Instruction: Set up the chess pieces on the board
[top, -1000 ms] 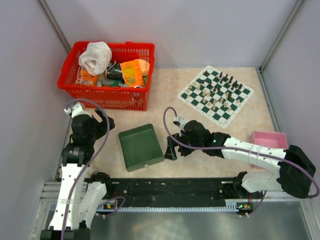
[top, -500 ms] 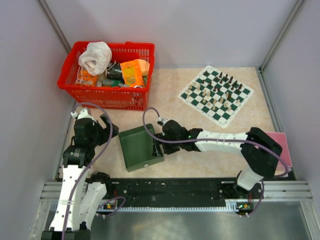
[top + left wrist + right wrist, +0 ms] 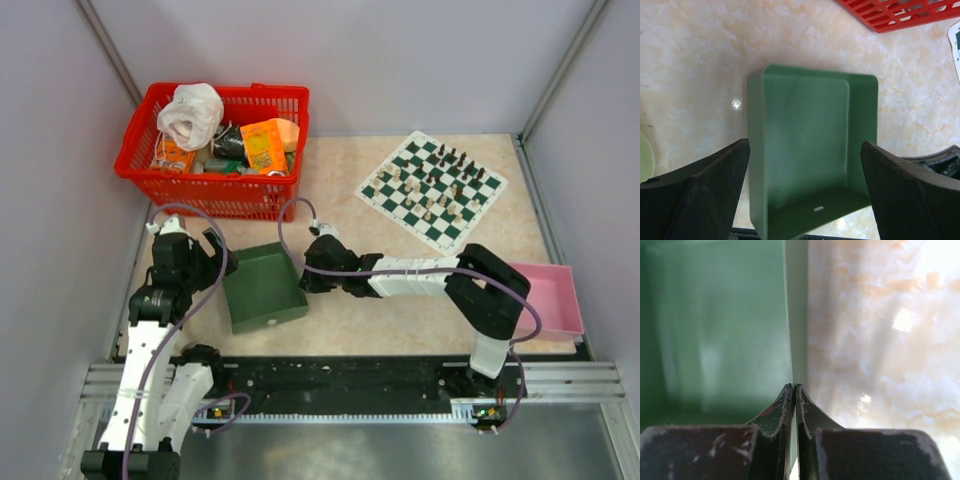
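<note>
The board [image 3: 432,192] lies at the back right, with black and cream chess pieces [image 3: 443,183] standing scattered on it. A plain dark green tray [image 3: 262,288] sits empty at the front left. My right gripper [image 3: 305,275] is shut on the tray's right wall; in the right wrist view its fingers [image 3: 794,386] pinch that thin wall [image 3: 797,315]. My left gripper [image 3: 215,262] is open and empty just left of the tray; in the left wrist view it [image 3: 805,147] spans the tray [image 3: 805,110] from above without touching it.
A red basket [image 3: 215,150] full of odds and ends stands at the back left; its rim also shows in the left wrist view [image 3: 900,12]. A pink box [image 3: 545,295] sits at the front right. Walls close in both sides.
My right gripper reached left from mid-table, closed on the tray's right wall, and the tray slid left toward the left arm. My left gripper shifted slightly right and forward.
</note>
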Action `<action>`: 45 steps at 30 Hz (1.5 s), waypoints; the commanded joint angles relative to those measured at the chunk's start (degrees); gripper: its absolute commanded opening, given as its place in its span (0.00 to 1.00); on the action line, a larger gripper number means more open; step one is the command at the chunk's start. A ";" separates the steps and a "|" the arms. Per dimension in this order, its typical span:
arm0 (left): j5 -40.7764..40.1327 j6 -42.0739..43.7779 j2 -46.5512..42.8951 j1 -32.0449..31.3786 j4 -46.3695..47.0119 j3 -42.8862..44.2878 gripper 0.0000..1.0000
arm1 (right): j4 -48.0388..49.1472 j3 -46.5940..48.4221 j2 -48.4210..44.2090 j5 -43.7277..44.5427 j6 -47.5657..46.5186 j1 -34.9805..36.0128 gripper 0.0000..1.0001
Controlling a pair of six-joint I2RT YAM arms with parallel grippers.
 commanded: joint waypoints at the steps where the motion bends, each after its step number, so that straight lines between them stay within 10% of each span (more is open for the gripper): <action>1: -0.07 0.39 -0.66 0.22 1.13 1.80 0.97 | 9.32 5.00 4.12 2.11 5.74 0.35 0.00; 15: 0.01 0.04 -0.31 0.14 1.48 2.59 0.97 | 12.84 10.02 7.12 7.38 7.51 -0.18 0.02; 25: 0.01 -0.40 0.92 0.22 2.70 2.15 0.97 | 13.29 9.84 5.63 5.55 5.23 -0.44 0.34; 33: -2.36 -0.13 3.12 0.22 4.11 3.56 0.99 | 5.92 2.82 -12.10 8.96 -3.21 -1.76 0.57; 45: -5.44 -2.86 8.31 0.22 4.81 8.66 0.99 | -21.26 -9.39 -39.80 13.19 10.05 -21.53 0.61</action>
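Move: The shut right fingers are at the green tray's right wall; its middle is about 8 cm to their left, level ahead, some 3 cm lower. From that hand, the red basket's middle is roughly 30 cm ahead and 19 cm left, and the chess board's is 22 cm ahead, 30 cm right. From the left hand, the tray's middle is about 7 cm right, 1 cm back and 13 cm below. Right hand drags the green tray about 7 cm forward-left towards the basket, opens, rises, leaves some 20 cm rightward. ##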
